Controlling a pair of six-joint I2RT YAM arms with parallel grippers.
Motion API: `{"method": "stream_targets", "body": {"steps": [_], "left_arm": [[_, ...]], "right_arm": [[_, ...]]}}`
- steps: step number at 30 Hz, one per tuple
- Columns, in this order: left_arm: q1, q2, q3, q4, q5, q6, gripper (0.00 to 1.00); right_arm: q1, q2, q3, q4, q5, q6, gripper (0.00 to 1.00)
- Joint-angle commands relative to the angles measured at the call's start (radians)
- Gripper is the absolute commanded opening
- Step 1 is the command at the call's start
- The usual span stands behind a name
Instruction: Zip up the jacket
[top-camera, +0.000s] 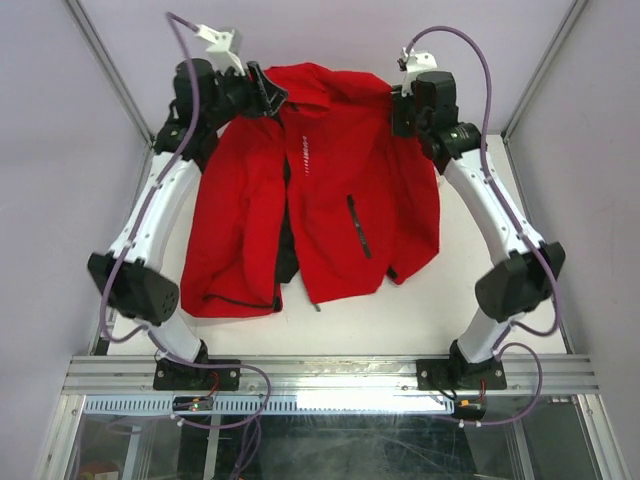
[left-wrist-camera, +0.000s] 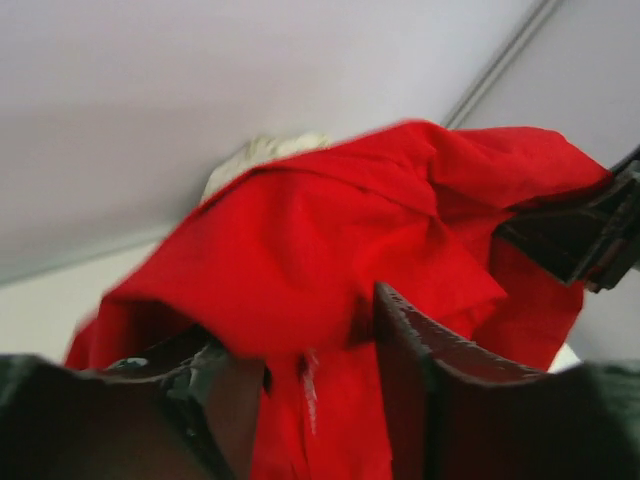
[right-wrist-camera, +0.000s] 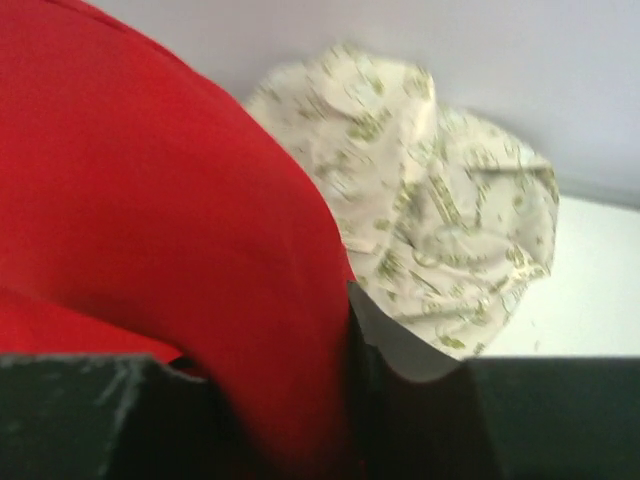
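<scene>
The bright red jacket (top-camera: 310, 190) hangs from my grippers above the white table (top-camera: 420, 310), its front zipper open along the middle, with white chest lettering and a dark pocket zipper showing. My left gripper (top-camera: 265, 95) is at the jacket's far left collar and shoulder. In the left wrist view the gripper (left-wrist-camera: 300, 390) has red cloth (left-wrist-camera: 300, 240) bunched between its dark fingers (left-wrist-camera: 420, 380). My right gripper (top-camera: 405, 110) is at the far right shoulder. In the right wrist view the gripper (right-wrist-camera: 280, 400) has red cloth (right-wrist-camera: 150, 220) filling the gap between its jaws.
A cream floral-patterned garment (right-wrist-camera: 430, 200) lies bunched behind the jacket at the far edge; it also shows in the left wrist view (left-wrist-camera: 265, 150). Grey walls and metal frame posts (top-camera: 110, 80) close in the table on three sides.
</scene>
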Motion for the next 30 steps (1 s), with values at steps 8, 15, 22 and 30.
{"method": "stream_targets", "body": {"steps": [8,15,22,30], "left_arm": [[0.015,0.055,0.0,-0.052,-0.09,0.045,0.84],[0.014,-0.147,-0.255,-0.231,-0.139,0.042,0.89],[-0.017,-0.335,-0.516,-0.437,-0.123,-0.013,0.92],[-0.264,-0.466,-0.71,-0.501,-0.26,-0.153,0.89]], "right_arm": [[-0.04,0.088,0.076,-0.134,0.003,0.117,0.79],[0.083,-0.095,-0.188,-0.174,-0.038,0.157,0.86],[0.288,-0.217,-0.508,-0.128,-0.085,0.322,0.88],[0.451,-0.286,-0.773,0.022,-0.021,0.47,0.89]]}}
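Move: Both hands are at the collar end of the raised jacket. The right panel's bottom corner with its zip end lies about 32 cm back, 14 cm left and 34 cm below the right hand; the black pocket strip is some 18 cm back, 6 cm left and 28 cm below. The left panel's bottom corner lies roughly 31 cm back, 2 cm left and 41 cm below the left hand; the right panel's corner is about 8 cm to the right of it. Finish the fling by carrying both grippers slightly forward and about 10 cm down, opening them wide to let go of the shoulder ends. Then draw both back some 25 cm, sinking again later, towards the open front's lower edges, the right one also veering left towards the zip end. Tip the fingers down about 40 degrees overall and keep them open above the cloth. ##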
